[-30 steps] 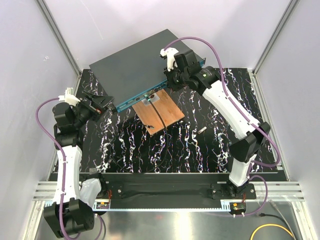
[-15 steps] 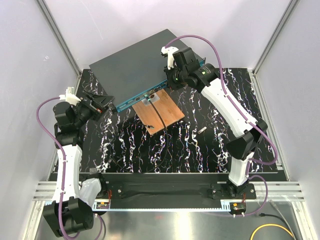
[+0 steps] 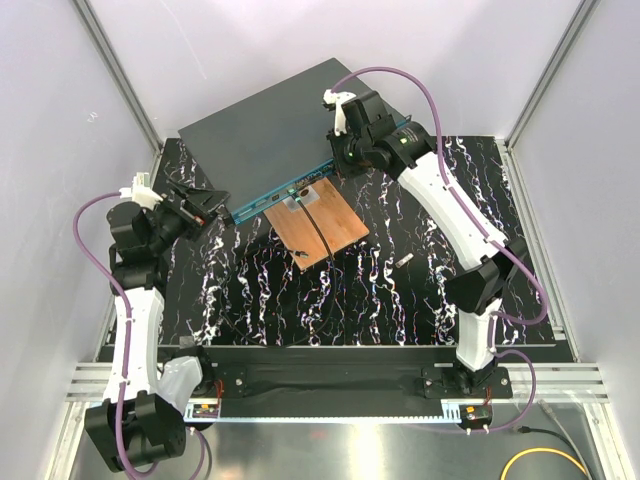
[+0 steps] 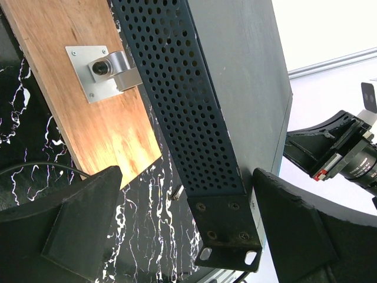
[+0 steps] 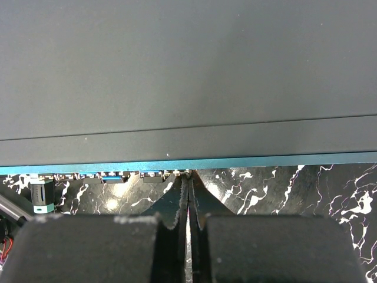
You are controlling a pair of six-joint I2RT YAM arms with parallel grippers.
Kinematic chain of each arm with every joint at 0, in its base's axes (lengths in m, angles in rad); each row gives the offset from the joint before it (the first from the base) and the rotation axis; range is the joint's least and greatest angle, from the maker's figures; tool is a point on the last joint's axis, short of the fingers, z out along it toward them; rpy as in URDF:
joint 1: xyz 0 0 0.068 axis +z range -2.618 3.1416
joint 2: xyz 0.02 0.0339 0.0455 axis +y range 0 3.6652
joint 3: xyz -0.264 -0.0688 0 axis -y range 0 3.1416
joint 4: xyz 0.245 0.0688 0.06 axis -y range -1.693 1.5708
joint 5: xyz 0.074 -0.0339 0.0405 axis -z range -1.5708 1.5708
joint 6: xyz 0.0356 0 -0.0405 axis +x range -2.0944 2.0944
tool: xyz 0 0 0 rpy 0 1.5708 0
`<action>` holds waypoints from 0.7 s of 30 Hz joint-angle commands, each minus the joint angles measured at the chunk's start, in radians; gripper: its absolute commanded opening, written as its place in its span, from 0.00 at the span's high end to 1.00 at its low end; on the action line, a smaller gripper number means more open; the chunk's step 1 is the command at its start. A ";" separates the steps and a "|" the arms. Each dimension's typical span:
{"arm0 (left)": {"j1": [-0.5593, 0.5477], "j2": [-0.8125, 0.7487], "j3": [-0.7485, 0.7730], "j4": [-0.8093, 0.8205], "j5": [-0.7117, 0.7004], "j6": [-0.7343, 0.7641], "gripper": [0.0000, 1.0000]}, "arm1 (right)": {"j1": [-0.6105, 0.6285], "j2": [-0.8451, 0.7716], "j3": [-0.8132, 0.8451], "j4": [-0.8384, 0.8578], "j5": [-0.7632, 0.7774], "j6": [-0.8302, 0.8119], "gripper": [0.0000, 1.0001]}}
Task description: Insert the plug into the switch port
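Observation:
The switch (image 3: 270, 125) is a flat dark grey box lying at an angle at the back, its narrow teal front face (image 5: 265, 160) towards me. My right gripper (image 3: 343, 165) (image 5: 188, 177) is shut, with nothing showing between its fingers. Its tips touch the port row on that face. My left gripper (image 3: 205, 205) (image 4: 185, 227) stands wide open around the switch's near-left corner, a finger on either side of the black mounting ear (image 4: 227, 227), touching nothing. A small silvery piece (image 3: 403, 260) (image 4: 177, 191), which I take for the plug, lies loose on the mat.
A copper-brown board (image 3: 322, 225) with a silver bracket (image 4: 100, 71) lies against the switch's front, and a black cable (image 3: 312, 228) crosses it. A black block with a teal tag (image 5: 41, 197) sits under the port row. The marbled black mat (image 3: 300, 300) covers the table.
My right gripper has stayed shut and turned slightly in place at the switch's front. The left arm has barely moved.

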 commanded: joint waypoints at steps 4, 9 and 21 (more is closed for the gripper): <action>-0.009 0.012 0.055 -0.022 0.001 0.061 0.01 | 0.001 -0.039 -0.028 0.348 0.004 -0.020 1.00; -0.007 -0.002 0.094 -0.011 0.014 0.065 0.01 | -0.006 -0.223 -0.264 0.353 -0.042 -0.081 0.90; 0.019 0.004 0.192 0.026 0.099 0.069 0.01 | -0.093 -0.613 -0.706 0.154 -0.254 -0.444 0.37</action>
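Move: The last loose silver plug lies on the table about 18 cm back, 17 cm to the right and some 20 cm below my right hand, whose shut tips are at the switch front. The green cable plug sits 8 cm left and 4 cm back of that hand; the wooden board is 11 cm back, 3 cm left and 18 cm below. From my left hand, the silver plug is about 38 cm right, 12 cm back and 18 cm below, and the switch's near left corner 3 cm right, 2 cm back and 2 cm below. I come free of the switch front with my right fingertips and, after a slow start, sweep back and to the right by about 11 cm in all, towards the silver plug, opening the empty fingers past halfway while the hand turns some 10 degrees counter-clockwise and its tips lift. Meanwhile my wide-open left hand rises about 5 cm, its upper finger lifting off the switch's left corner. ##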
